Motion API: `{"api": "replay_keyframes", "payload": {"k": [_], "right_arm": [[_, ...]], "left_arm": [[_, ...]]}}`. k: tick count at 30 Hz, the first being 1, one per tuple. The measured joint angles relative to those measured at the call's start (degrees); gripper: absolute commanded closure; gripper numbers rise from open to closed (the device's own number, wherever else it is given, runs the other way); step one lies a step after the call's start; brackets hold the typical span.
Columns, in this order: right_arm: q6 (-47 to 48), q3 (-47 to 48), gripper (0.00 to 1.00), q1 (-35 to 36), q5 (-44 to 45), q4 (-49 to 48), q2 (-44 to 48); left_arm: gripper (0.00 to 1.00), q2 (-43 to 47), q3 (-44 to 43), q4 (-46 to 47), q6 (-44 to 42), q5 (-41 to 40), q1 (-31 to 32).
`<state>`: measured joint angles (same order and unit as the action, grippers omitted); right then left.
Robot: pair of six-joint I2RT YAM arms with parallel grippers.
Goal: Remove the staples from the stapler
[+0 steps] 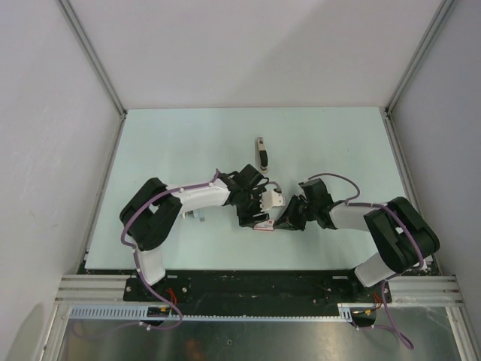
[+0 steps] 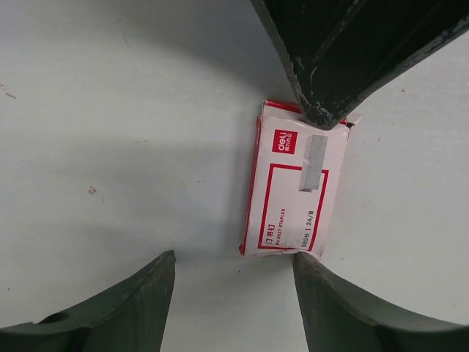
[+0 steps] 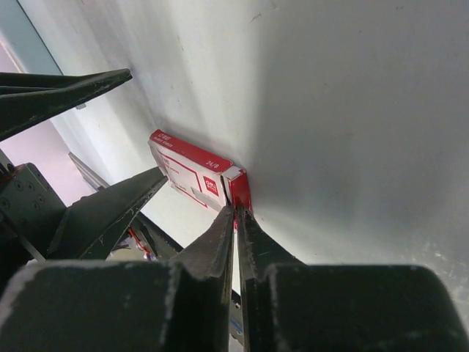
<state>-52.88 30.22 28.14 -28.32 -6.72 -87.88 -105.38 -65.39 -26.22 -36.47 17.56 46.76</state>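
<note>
The stapler (image 1: 261, 153) lies alone on the table beyond both grippers, a slim dark bar with a silvery strip. No loose staples show; a small grey strip (image 2: 314, 163) sits on the face of the pink-and-white box (image 2: 293, 187), and I cannot tell whether it is printed or real. My left gripper (image 2: 234, 257) is open and empty, its fingertips at the box's near end. My right gripper (image 3: 236, 209) is shut with its tips pinching the red end flap (image 3: 240, 189) of the box, and shows from above in the left wrist view (image 2: 322, 110).
The box (image 1: 263, 224) lies flat on the pale table (image 1: 188, 143) between the two grippers. Both arms meet at the table's near middle. White walls and metal frame rails enclose the table at the back and sides.
</note>
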Motion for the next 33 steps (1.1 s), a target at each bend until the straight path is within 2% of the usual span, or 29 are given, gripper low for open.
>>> {"api": "replay_keyframes", "payload": {"k": [6,12,21,23,24,25,27,28,29,31,33], "right_arm": [[-0.7,0.0,0.87,0.4,-0.5,-1.2,-0.8],[-0.6,0.1,0.76,0.7,-0.8,-1.2,-0.8],[3.5,0.1,0.63,-0.9,-2.6,5.1,3.9],[4.5,0.1,0.56,-2.1,-2.8,6.6,4.7],[5.0,0.1,0.53,-2.7,-2.9,7.3,5.0],[5.4,0.1,0.48,-3.3,-3.1,7.8,5.2],[6.5,0.1,0.30,-4.5,-3.3,9.2,5.7],[7.0,0.1,0.15,-5.0,-3.5,9.8,6.2],[7.7,0.2,0.08,-5.4,-3.5,10.4,6.7],[9.3,1.2,0.02,-6.0,-3.4,12.6,8.1],[11.6,3.7,0.01,-6.0,-2.0,15.6,9.1]], "left_arm": [[0.30,0.0,0.0,-0.4,-0.1,-0.5,0.0],[0.30,0.2,0.0,-0.7,-0.2,-0.9,0.0],[0.30,0.2,0.0,-0.6,-0.9,-1.0,0.1],[0.28,0.3,0.0,-0.6,-0.9,-1.0,0.1],[0.25,0.3,0.0,-0.7,-0.9,-1.0,-0.1],[0.16,0.3,0.0,-0.7,-0.8,-1.0,-0.3],[0.04,0.3,-0.4,-1.0,-0.3,-1.6,-1.0],[0.03,0.3,-0.7,-1.4,-0.1,-2.1,-1.5],[0.02,0.4,-1.1,-2.4,0.5,-2.4,-2.3],[0.01,0.7,-2.7,-4.6,1.4,-2.8,-4.2],[0.01,2.0,-4.8,-6.8,2.5,-2.9,-6.5]]}}
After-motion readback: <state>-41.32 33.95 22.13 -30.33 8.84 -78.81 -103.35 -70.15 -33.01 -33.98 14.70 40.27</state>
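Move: The staple box lies flat between my hands. Its middle is about 3 cm to my right hand's left, level fore and aft and 1 cm below, with my nearly shut right fingertips at its right end. From my left hand, braced at its left end, it is some 4 cm right, 2 cm back and 1 cm below. The black-and-silver tool lies about 22 cm ahead and 3 cm right of my left hand; the light-blue stapler is 17 cm to that hand's left and 3 cm ahead. With my right fingertips I keep pushing the box's right end leftwards, only another half centimetre, while my left finger backs its other end and gives slightly. Then I open the right hand wide and draw it off rightwards and up, away from the box, and last my left hand also spreads and comes free, going forward, left and up about 5 cm with a small counter-clockwise turn. ##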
